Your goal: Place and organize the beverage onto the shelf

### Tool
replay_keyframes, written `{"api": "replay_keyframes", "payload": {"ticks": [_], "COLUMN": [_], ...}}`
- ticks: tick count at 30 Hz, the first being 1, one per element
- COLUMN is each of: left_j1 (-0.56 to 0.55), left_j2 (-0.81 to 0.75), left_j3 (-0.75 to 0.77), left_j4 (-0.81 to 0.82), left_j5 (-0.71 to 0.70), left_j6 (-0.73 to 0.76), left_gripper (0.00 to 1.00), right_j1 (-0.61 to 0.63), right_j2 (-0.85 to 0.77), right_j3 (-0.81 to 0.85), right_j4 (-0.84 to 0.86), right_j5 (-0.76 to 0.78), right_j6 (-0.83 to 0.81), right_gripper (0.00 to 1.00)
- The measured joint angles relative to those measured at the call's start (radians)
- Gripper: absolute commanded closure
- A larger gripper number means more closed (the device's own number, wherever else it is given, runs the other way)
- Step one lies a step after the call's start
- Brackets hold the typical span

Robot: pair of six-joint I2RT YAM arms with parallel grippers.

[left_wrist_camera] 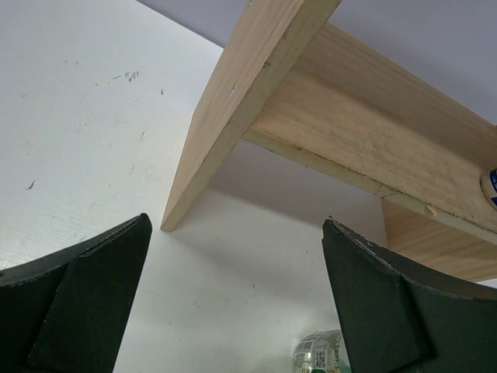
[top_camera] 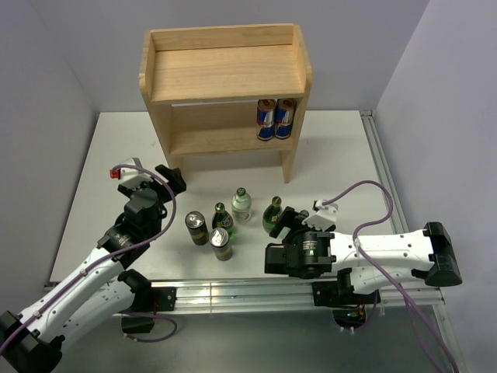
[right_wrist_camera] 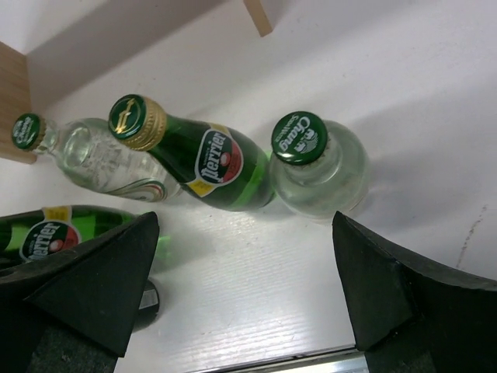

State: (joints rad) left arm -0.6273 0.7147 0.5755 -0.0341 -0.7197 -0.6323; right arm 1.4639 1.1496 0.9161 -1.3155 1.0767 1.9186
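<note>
The light-wood shelf (top_camera: 225, 70) stands at the back of the table, with two blue-and-silver cans (top_camera: 276, 118) on the right of its lower board. In front of it stand two green bottles (top_camera: 223, 217), a clear bottle (top_camera: 241, 204) and two dark cans (top_camera: 196, 228). My left gripper (top_camera: 172, 180) is open and empty near the shelf's left side panel (left_wrist_camera: 233, 101). My right gripper (top_camera: 286, 223) is open and empty beside the bottles. In the right wrist view, a green Perrier bottle (right_wrist_camera: 217, 163) and a clear green-capped bottle (right_wrist_camera: 311, 163) stand just beyond the fingertips.
A metal rail (top_camera: 248, 291) runs along the table's near edge, by the arm bases. Grey walls close in the table on the left, back and right. A clear bottle (left_wrist_camera: 322, 353) shows low in the left wrist view, beside the right finger.
</note>
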Motion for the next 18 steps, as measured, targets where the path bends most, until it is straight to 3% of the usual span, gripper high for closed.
{"api": "replay_keyframes", "payload": {"ticks": [10,18], "left_j1": [-0.001,-0.001], "left_j2": [0.003,0.016], "left_j3": [-0.013,-0.016], "left_j4": [0.011,0.026], "left_j5": [0.015,0.023], "left_j6": [0.0,0.0], "left_gripper": [0.01,0.01], "right_j1": [-0.023,-0.153], "right_j2": [0.086,-0.012], "right_j3": [-0.154,-0.228], "right_j4": [-0.009,0.131], "right_j5": [-0.08,-0.09], "right_j6": [0.028,-0.092], "right_gripper": [0.0,0.0]}}
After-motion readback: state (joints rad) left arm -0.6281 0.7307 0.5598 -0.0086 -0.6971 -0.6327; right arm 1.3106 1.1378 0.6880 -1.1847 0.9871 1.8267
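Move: The right-hand clear Chang bottle stands about 3 cm ahead of the open right hand and 4 cm to its right, its middle some 8 cm lower. At about that height too, a green Perrier bottle is 6 cm ahead and 4 cm left of this hand, and the other clear bottle roughly 10 cm ahead and 13 cm left. From the idle left hand the Chang bottle lies about 33 cm right, 10 cm back and 16 cm lower. The clear Chang bottle at the right end of the row is what the right hand closes in on: it sinks about 7 cm while shifting some 5 cm right, away from the Perrier bottle, drawing back slightly before easing forward again. The wrist leans left side down and tips the fingers 5 to 10 degrees lower; they stay wide open. ##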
